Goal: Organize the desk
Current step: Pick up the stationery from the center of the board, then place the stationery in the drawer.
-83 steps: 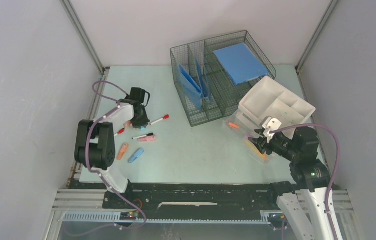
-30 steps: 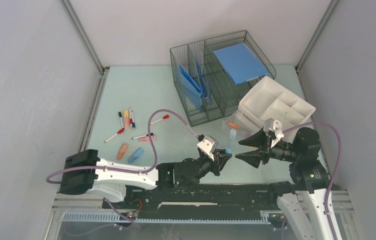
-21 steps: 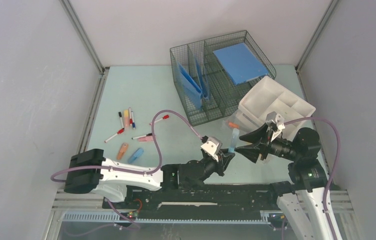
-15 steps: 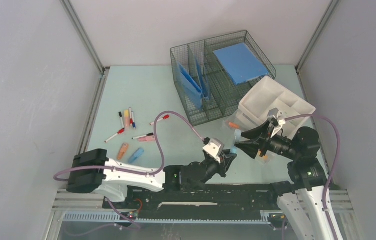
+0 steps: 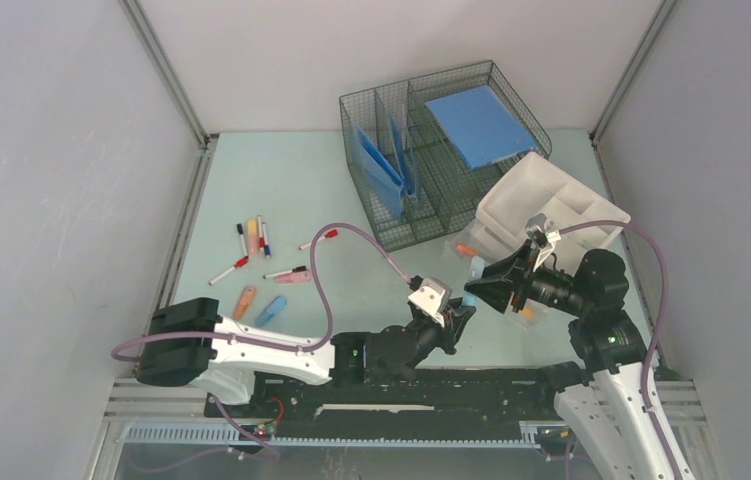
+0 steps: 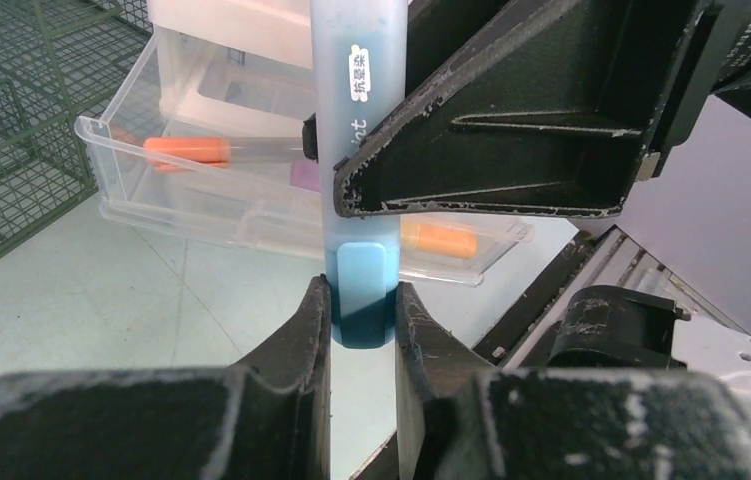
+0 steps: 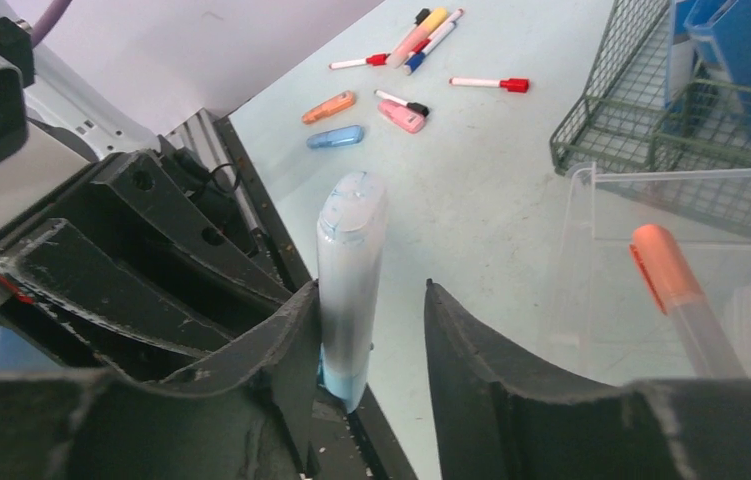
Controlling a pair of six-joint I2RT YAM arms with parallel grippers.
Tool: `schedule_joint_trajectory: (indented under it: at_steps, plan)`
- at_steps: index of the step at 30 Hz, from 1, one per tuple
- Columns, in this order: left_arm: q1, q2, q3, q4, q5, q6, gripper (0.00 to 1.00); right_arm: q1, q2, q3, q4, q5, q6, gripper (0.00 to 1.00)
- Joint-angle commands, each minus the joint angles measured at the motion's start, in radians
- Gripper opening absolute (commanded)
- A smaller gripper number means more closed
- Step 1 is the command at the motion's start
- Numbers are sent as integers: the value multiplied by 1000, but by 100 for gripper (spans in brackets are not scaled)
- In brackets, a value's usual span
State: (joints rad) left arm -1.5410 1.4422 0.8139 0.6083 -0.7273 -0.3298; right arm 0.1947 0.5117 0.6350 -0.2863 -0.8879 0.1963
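Observation:
A pale blue highlighter [image 5: 473, 272] stands upright above the mint-green desk [image 5: 291, 190], in front of the clear drawer. My left gripper [image 5: 456, 312] is shut on its blue cap end [image 6: 361, 300] from below. My right gripper [image 5: 478, 285] has its jaws around the upper barrel [image 7: 349, 260]. One right finger [image 7: 296, 330] touches the barrel. The other finger [image 7: 451, 340] stands apart from it, so that gripper is open. In the left wrist view the right finger [image 6: 511, 130] crosses in front of the barrel [image 6: 356, 120].
A clear drawer [image 5: 496, 262] with orange markers [image 7: 663, 262] lies by a white organiser [image 5: 551, 205]. A wire basket [image 5: 431, 150] holds blue folders. Loose markers [image 5: 256, 240], an orange highlighter [image 5: 244, 301] and a blue one [image 5: 271, 310] lie at the left.
My left arm swung from the loose markers across to the right, carrying the blue highlighter. My right gripper moved left onto it and its jaws came around the barrel.

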Motion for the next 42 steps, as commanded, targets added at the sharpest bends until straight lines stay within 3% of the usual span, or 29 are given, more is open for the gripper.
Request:
schedule_joint_trajectory:
  at_steps: [1, 5, 11, 17, 20, 24, 26, 34, 42]
  plan:
    - [-8, 4, 51, 45, -24, 29, 0, 18, 9, -12, 43, 21, 20, 44]
    - [-8, 2, 51, 45, -2, 36, 4, 23, 12, -15, 50, 8, 12, 29]
    - [-9, -16, 39, 45, 18, 35, 30, 23, 11, -15, 55, -18, -7, 0]
    - [-7, -71, -13, 51, 102, 54, 71, 20, -8, -15, 54, -28, -78, 0]
    - [-8, -104, -44, 52, 135, 66, 84, 11, -26, -14, 47, -29, -132, 0]
    - [-7, -162, -86, 26, 127, 80, 95, -14, -28, 23, -20, -20, -225, 0]
    - [-7, -196, -105, -3, 102, 83, 99, -25, -26, 44, -57, -5, -276, 0]
    - [-4, -317, -199, -108, -3, 48, 100, -73, -48, 111, -204, -2, -502, 0]
    - [5, -428, -301, -172, -85, -17, 100, -128, -88, 143, -238, 95, -546, 0]
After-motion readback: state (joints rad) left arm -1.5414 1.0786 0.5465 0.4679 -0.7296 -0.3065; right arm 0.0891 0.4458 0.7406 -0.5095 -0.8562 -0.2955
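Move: The light-blue highlighter stands upright, held near its lower end by the left hand, its middle about 4 cm above that hand's grip. It is already between the right hand's closing fingers, about 1 cm to their left and level with them. From the right hand, the open clear drawer lies some 7 cm ahead, 6 cm right and 10 cm lower; the orange-capped marker in it is about 10 cm ahead, 1 cm right and 11 cm lower. The right hand shuts its fingers on the highlighter above the left hand's grip while the left still holds on; then the left opens wide and comes free, easing back and up a little before drawing off some 8 cm to its left and finally sinking. Keeping its pinch, the right hand carries the highlighter about 4 cm to the right, towards the open drawer, and rolls roughly 25 degrees about its fingers so the highlighter's top leans back towards the base. ##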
